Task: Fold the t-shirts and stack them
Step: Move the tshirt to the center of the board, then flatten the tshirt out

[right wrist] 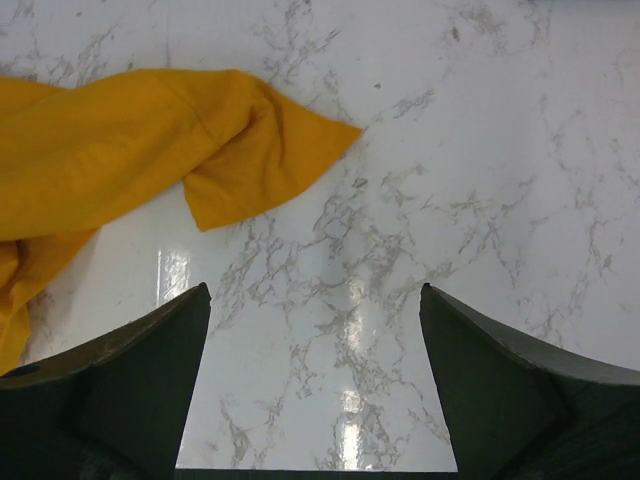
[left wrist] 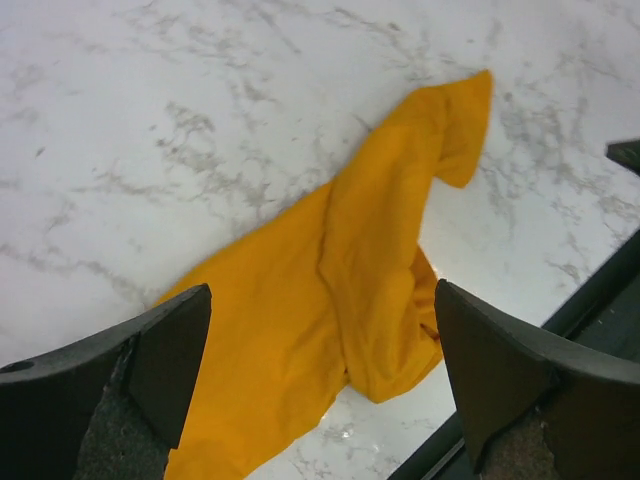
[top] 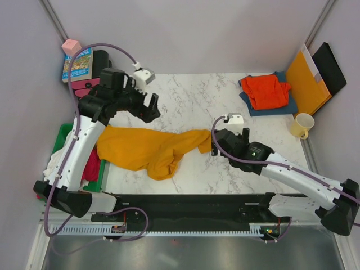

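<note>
A mustard-yellow t-shirt lies crumpled in a long band across the marble table. My left gripper hangs open above the shirt's left half. In its wrist view the yellow cloth lies below and between the spread fingers, untouched by my left gripper. My right gripper stands open just right of the shirt's sleeve end. In the right wrist view my right gripper is over bare marble and the sleeve lies ahead of it. A folded red-orange t-shirt rests on a folded dark blue one at the back right.
An orange-yellow folder and a black board lean at the back right, with a yellow mug in front. At the left, a green bin holds magenta and white cloth. A book sits back left.
</note>
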### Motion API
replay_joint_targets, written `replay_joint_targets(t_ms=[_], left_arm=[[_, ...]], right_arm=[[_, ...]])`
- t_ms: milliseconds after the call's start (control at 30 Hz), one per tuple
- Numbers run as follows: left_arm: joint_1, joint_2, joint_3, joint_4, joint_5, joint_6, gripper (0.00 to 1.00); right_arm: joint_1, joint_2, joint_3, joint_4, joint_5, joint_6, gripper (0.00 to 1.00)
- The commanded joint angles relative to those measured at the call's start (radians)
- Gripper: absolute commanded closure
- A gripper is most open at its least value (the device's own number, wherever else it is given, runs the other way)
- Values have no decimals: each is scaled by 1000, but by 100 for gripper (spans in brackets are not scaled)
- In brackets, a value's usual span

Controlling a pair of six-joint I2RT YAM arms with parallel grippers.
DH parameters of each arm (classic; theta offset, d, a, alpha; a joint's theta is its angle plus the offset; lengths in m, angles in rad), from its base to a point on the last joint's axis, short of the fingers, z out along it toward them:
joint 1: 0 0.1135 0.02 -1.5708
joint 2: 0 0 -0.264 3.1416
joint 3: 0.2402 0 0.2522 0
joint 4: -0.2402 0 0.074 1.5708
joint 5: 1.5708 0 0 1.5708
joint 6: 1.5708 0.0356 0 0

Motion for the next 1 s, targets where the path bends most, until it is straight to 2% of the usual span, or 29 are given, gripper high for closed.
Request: replay_joint_targets(t_ms=[0, 100, 233, 433, 667, 833, 967], left_arm=[[171, -96, -113, 44, -34, -31, 1], [264, -171, -238, 49, -53, -18, 1], [375, -252, -368, 52, -42, -24, 1], [496, -337, -474, 43, -38, -14, 1], [591, -366, -540, 24, -33, 6, 1], [631, -352, -566, 30, -35, 3, 2], [641, -351, -592, 47, -27, -14, 3]], right_arm=[[123, 126, 66, 67, 1, 6, 7], [201, 290, 149, 96, 7, -26, 6], [230, 509, 269, 162, -17, -47, 5], [229, 691, 404, 230, -95, -89, 5], [218, 783, 435, 273, -155, -81, 6], [204, 755, 378, 366, -149, -70, 7], [125, 807, 395, 385, -175, -46, 11]])
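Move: The orange t-shirt is spread flat, its middle some 7 cm back from the left hand, about 1 cm to its right and 30 cm below; its left end lies about 17 cm to this hand's left, 6 cm back. The green tray stands roughly 30 cm left, 14 cm back. From the right hand the t-shirt's middle is about 29 cm left, level ahead, 16 cm below; the red folded shirt lies 21 cm ahead, 12 cm right. Leftward and down go both open hands: the right about 21 cm left and 10 cm lower, from the t-shirt's right tip to just above its bunched middle, ending with a small reach forward. The left swings from over the middle to above the t-shirt's left end beside the tray, also drawing back a little, and turns some 40 degrees counter-clockwise; the right turns about half that. ##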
